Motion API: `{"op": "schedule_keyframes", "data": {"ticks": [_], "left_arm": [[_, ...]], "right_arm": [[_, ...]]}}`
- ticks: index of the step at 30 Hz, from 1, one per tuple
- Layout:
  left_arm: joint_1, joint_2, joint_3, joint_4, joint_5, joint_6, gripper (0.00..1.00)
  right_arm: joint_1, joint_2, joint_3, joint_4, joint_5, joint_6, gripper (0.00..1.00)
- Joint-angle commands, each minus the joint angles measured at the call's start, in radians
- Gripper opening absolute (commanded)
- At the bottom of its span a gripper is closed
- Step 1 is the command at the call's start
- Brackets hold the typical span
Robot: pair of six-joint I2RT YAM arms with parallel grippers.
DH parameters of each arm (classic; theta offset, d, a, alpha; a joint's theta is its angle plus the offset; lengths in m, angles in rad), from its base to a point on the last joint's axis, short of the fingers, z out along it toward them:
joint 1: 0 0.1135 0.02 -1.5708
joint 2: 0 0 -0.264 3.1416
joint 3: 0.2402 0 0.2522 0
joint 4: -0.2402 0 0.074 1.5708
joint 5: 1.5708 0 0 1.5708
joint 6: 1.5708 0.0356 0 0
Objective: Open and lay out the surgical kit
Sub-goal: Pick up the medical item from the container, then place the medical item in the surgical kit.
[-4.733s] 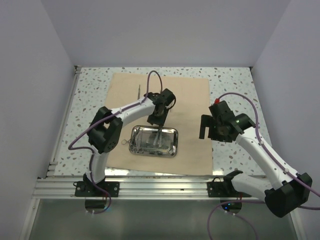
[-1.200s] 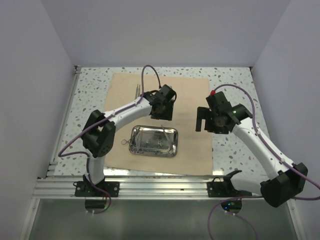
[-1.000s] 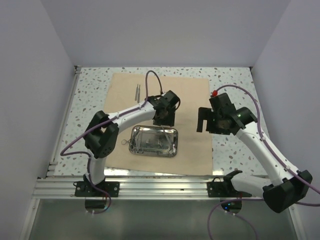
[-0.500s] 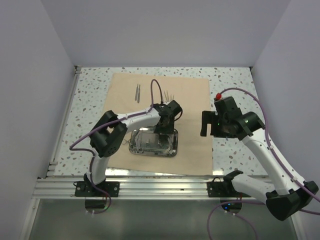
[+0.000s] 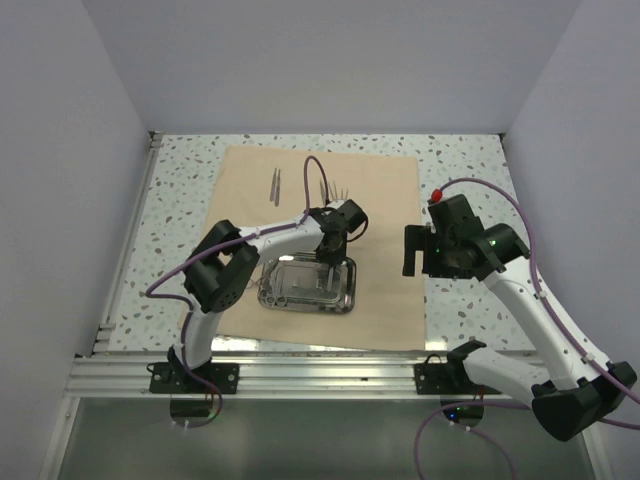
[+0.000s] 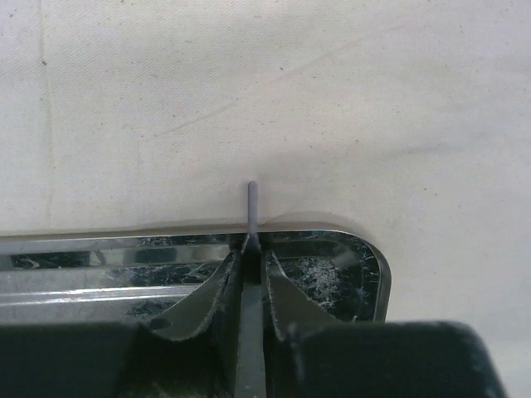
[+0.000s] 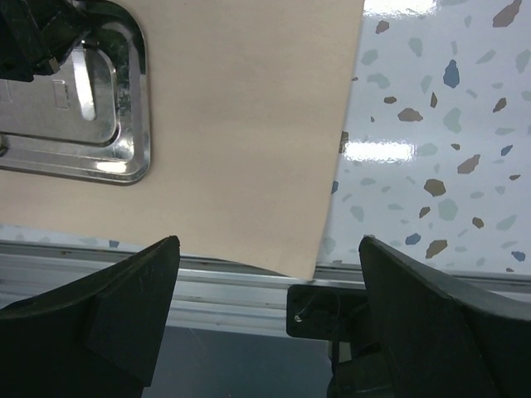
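The beige cloth wrap (image 5: 385, 210) lies spread flat on the table. On it stands the shiny steel tray (image 5: 290, 306), with silvery instruments (image 5: 275, 290) inside. Two thin instruments lie on the far part of the cloth, side by side to the left. My left gripper (image 5: 334, 250) is down at the tray's far right corner (image 6: 375, 265). In the left wrist view this gripper (image 6: 251, 254) is shut on a thin steel instrument (image 6: 251, 199) whose tip pokes past the rim. My right gripper (image 5: 412, 255) hangs open and holds nothing, above the cloth's right edge (image 7: 344, 124).
Speckled tabletop (image 5: 470, 170) shows round the cloth (image 7: 249, 124). An aluminium rail (image 5: 320, 375) runs along the near edge, seen below the right gripper (image 7: 267, 245) as the rail (image 7: 207, 290). Plain walls close in the left, back and right. The tray (image 7: 143, 157) sits at that view's upper left.
My left gripper came back from the far cloth, leaving an instrument there, dropped to the tray's far right corner and closed on a thin instrument. The right arm shifted slightly.
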Motion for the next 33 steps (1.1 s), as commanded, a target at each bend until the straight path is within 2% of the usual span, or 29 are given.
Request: {"op": "schedule_keyframes", "data": {"ticks": [1, 4, 14, 19, 24, 29, 33], "left_arm": [[0.012, 0.066, -0.026, 0.014, 0.007, 0.006, 0.14], [0.021, 0.045, -0.029, -0.004, 0.003, 0.018, 0.00], [0.041, -0.116, 0.059, -0.187, -0.052, 0.128, 0.00], [0.133, -0.143, 0.165, -0.236, -0.096, 0.224, 0.00], [0.278, -0.074, 0.285, -0.216, -0.125, 0.365, 0.00], [0.375, 0.102, 0.515, -0.193, -0.147, 0.483, 0.00], [0.443, 0.239, 0.687, -0.179, -0.139, 0.517, 0.00]], "right_arm": [[-0.003, -0.011, -0.010, -0.010, 0.011, -0.015, 0.94], [-0.001, -0.008, -0.019, -0.003, 0.011, -0.008, 0.94], [-0.001, 0.013, -0.050, 0.067, -0.002, 0.041, 0.94], [-0.001, 0.038, -0.060, 0.100, -0.011, 0.067, 0.94], [-0.001, 0.081, -0.042, 0.125, -0.014, 0.077, 0.94], [-0.003, 0.144, 0.005, 0.123, -0.005, 0.084, 0.93], [-0.001, 0.184, 0.038, 0.108, 0.006, 0.093, 0.93]]}}
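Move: The medical item lies between the left hand's closing fingers, its middle about 3 cm back of them and 1 cm lower, slim tip jutting forward over the tray rim. The tray's middle is some 6 cm back and 7 cm left of this hand. Laid out about 20 cm straight ahead are the tweezers; two scalpel handles lie about 24 cm ahead, 15 cm left. From the right hand the item is roughly 8 cm ahead, 20 cm left and 18 cm down. Closing the rest of the way on the medical item, the left hand pinches it, lifts it out to the left, then swings forward and left towards the two scalpel handles: about 20 cm forward, 14 cm left, 11 cm up. The fingers tip forward some 15 degrees while keeping hold. The right hand, still wide open, sinks about 3.5 cm and eases forward. ##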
